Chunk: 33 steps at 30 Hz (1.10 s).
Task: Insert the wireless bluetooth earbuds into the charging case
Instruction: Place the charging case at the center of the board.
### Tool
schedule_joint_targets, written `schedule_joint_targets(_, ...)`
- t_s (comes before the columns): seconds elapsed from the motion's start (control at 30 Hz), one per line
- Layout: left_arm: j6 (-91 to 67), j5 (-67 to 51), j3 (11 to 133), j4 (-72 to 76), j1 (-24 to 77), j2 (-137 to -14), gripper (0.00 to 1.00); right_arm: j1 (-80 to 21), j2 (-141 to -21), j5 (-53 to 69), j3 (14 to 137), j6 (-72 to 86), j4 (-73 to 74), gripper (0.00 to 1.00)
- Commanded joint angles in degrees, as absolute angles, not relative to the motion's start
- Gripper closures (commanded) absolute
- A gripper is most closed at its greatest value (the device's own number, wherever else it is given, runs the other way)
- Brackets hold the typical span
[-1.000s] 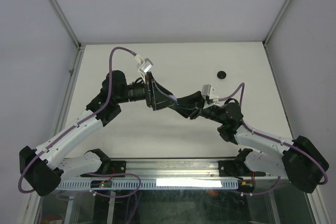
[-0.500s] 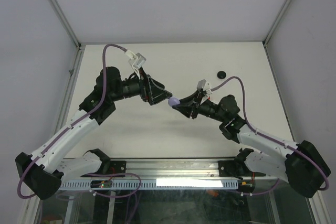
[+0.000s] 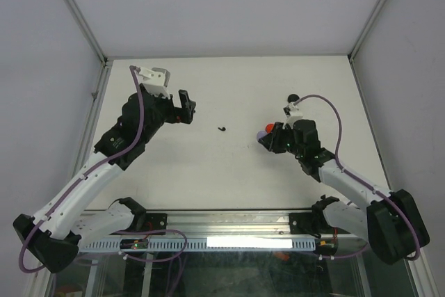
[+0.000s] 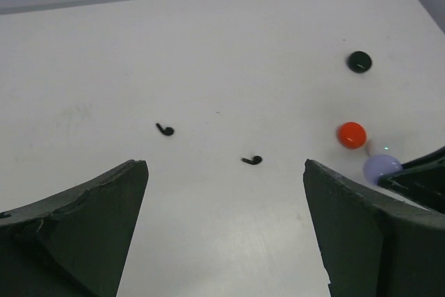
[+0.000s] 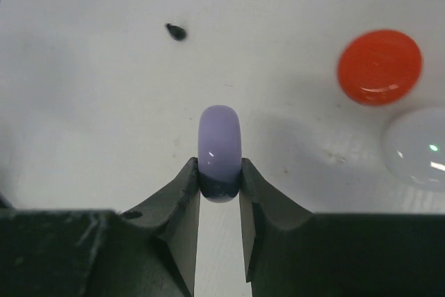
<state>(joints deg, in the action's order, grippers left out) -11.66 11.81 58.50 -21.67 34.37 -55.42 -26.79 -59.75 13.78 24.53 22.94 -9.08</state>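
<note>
Two tiny black hook-shaped earbuds point(image 4: 165, 129) point(image 4: 253, 161) lie apart on the white table; one earbud point(image 3: 222, 129) shows in the top view, between the arms. My left gripper point(image 4: 224, 169) point(image 3: 184, 106) is open and empty, hovering short of them. My right gripper point(image 5: 220, 166) point(image 3: 270, 142) is shut on a round lilac charging case point(image 5: 220, 133) point(image 4: 381, 167), held on edge just above the table. From the right wrist, one black earbud point(image 5: 176, 31) lies ahead and to the left of the case.
A red round case point(image 5: 379, 67) point(image 3: 270, 129) lies close beside the right gripper, with a white case point(image 5: 417, 147) next to it. A black case point(image 3: 293, 99) point(image 4: 359, 61) sits further back right. Metal frame rails border the table on both sides.
The two grippers, together at mid-table a second ago, have parted. The left one opened wide and drew back left. The right one carried the lilac case to the right, near the red case.
</note>
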Motion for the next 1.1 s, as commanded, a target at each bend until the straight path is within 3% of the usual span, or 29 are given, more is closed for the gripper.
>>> schedule_joint_targets(0.0,-6.4,24.0,55.7,-18.6,33.5,-53.2,0.01,-22.6,-62.9,9.3,26.0,30.9,-5.6,1.00)
schedule_joint_targets(0.3,-4.3,26.9,51.4,-17.8,33.0,-51.6,0.01,-18.7,-74.5,9.2,29.4,34.5,-4.2,0.91)
schedule_joint_targets(0.57,-5.6,23.6,51.7,-17.7,28.6,-52.0,0.01,-17.6,-75.3,7.2,31.1,34.2,-0.4,0.60)
schedule_joint_targets(0.9,-6.2,21.3,51.6,-17.7,26.7,-51.1,0.01,-17.7,-69.4,7.5,38.7,27.7,12.3,0.40)
schedule_joint_targets(1.07,-6.6,20.1,51.7,-17.7,25.8,-51.4,0.01,-17.4,-70.2,-1.3,43.4,22.3,13.5,0.32)
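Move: The right hand holds the purple charging case; its free spot on the board lies about 2 cm ahead, 5 cm right and 8 cm below that hand. The red case sits roughly 8 cm ahead and 4 cm right of the hand, the white case about 3 cm ahead and 10 cm right, both some 9 cm down. From the left hand the spot is about 35 cm right, nearly level forward, some 27 cm below. Right hand lowers the case 8 cm and rightward by the white case, releases, rises; left hand moves left. ##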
